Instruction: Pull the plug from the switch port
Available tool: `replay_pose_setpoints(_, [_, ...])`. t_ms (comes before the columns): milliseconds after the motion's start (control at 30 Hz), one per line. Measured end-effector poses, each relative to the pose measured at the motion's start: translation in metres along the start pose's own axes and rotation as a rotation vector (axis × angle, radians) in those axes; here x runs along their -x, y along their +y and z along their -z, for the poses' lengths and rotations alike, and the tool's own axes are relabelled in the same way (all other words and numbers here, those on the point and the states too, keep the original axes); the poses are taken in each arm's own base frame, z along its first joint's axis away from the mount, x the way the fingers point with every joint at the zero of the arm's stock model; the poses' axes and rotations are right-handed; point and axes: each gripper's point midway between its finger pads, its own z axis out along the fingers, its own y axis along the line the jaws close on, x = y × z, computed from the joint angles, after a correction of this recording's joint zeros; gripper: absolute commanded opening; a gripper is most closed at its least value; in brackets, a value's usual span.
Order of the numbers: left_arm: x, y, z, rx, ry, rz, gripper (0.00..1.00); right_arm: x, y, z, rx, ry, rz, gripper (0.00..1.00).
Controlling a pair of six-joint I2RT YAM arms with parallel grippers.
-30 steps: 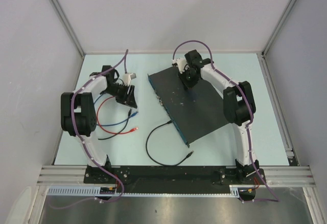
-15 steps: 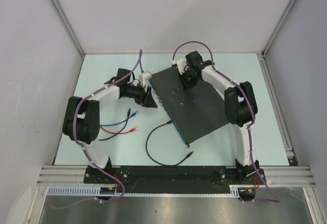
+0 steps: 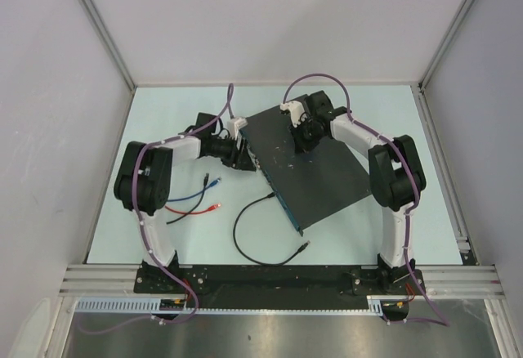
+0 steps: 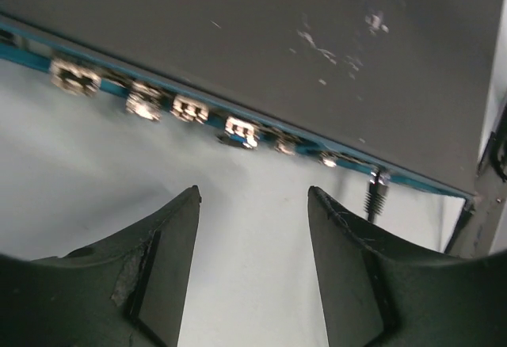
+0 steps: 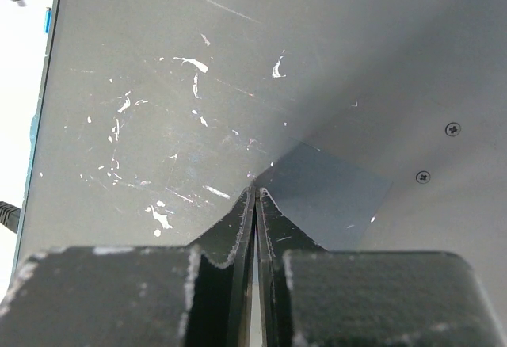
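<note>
The switch [image 3: 327, 174] lies slanted in the middle of the table, its port edge facing left. A black plug [image 3: 274, 197] sits in a port low on that edge, its cable [image 3: 242, 235] looping toward me. My left gripper [image 3: 243, 162] is open beside the upper port edge, holding nothing. In the left wrist view the ports [image 4: 190, 109] line the switch [image 4: 277, 38], and the plug [image 4: 377, 192] is just right of my open left gripper [image 4: 253, 195]. My right gripper [image 3: 304, 143] is shut, tips down on the switch top [image 5: 198, 62], also shut in its wrist view [image 5: 257, 192].
A blue cable [image 3: 192, 197] and a red cable [image 3: 200, 209] lie loose on the table left of the switch, below my left arm. The black cable's free end [image 3: 304, 246] rests near the front edge. Enclosure walls surround the table.
My left arm has swung right, from above the loose cables to the switch's port edge, with its jaws wider. The right gripper has stayed on the switch top and closed fully.
</note>
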Motion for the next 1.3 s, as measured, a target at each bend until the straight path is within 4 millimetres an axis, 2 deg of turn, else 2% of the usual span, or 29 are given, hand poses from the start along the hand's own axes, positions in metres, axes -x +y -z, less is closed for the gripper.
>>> replay_pose_setpoints(167, [0.018,0.014,-0.01,0.014,-0.013,0.014,0.56,0.0,-0.001,0.0,-0.006,-0.001,0.003,0.07])
replay_pose_setpoints(300, [0.055,0.016,-0.004,0.04,-0.077,0.002,0.59,-0.001,-0.001,0.0,-0.013,0.0,0.009,0.07])
replay_pose_setpoints(400, [0.084,0.021,0.003,0.073,-0.131,-0.007,0.56,0.0,0.0,0.0,-0.02,0.001,0.018,0.07])
replay_pose_setpoints(500, [0.112,0.036,0.007,0.124,-0.177,-0.012,0.44,0.0,0.001,0.0,-0.032,0.005,0.034,0.07])
replay_pose_setpoints(600, [0.132,0.058,0.007,0.186,-0.209,-0.007,0.24,0.001,0.001,-0.001,-0.046,0.011,0.052,0.07])
replay_pose_setpoints(700, [0.133,0.075,0.009,0.236,-0.212,0.025,0.1,0.001,0.001,0.0,-0.06,0.016,0.066,0.08])
replay_pose_setpoints(800, [0.127,0.087,0.015,0.277,-0.202,0.067,0.04,0.001,0.001,-0.001,-0.072,0.021,0.078,0.07])
replay_pose_setpoints(1100, [0.113,0.107,0.025,0.322,-0.19,0.149,0.02,0.001,0.0,0.0,-0.093,0.028,0.09,0.08])
replay_pose_setpoints(1300, [0.102,0.119,0.011,0.301,-0.163,0.174,0.05,0.001,-0.002,0.0,-0.101,0.033,0.089,0.08])
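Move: The switch's far left corner lies about 18 cm ahead of my left hand, 3 cm to its left and 2 cm lower. The nearest empty ports are some 1 cm ahead and 4 cm to the right of this hand, and the black plug still in its port is about 9 cm back and 8 cm right of it. From my right hand, that corner is roughly 11 cm ahead, 20 cm left and 2 cm lower. I swing my left hand about 15 cm forward along the switch's port side towards its far left corner, arching up some 5 cm. I then ease 5 cm left while sinking back to my starting height, turning about 20 degrees counter-clockwise and shutting the empty fingers beside the front edge. My right hand keeps its closed fingertips in place on the switch's top, only tilting slightly. ##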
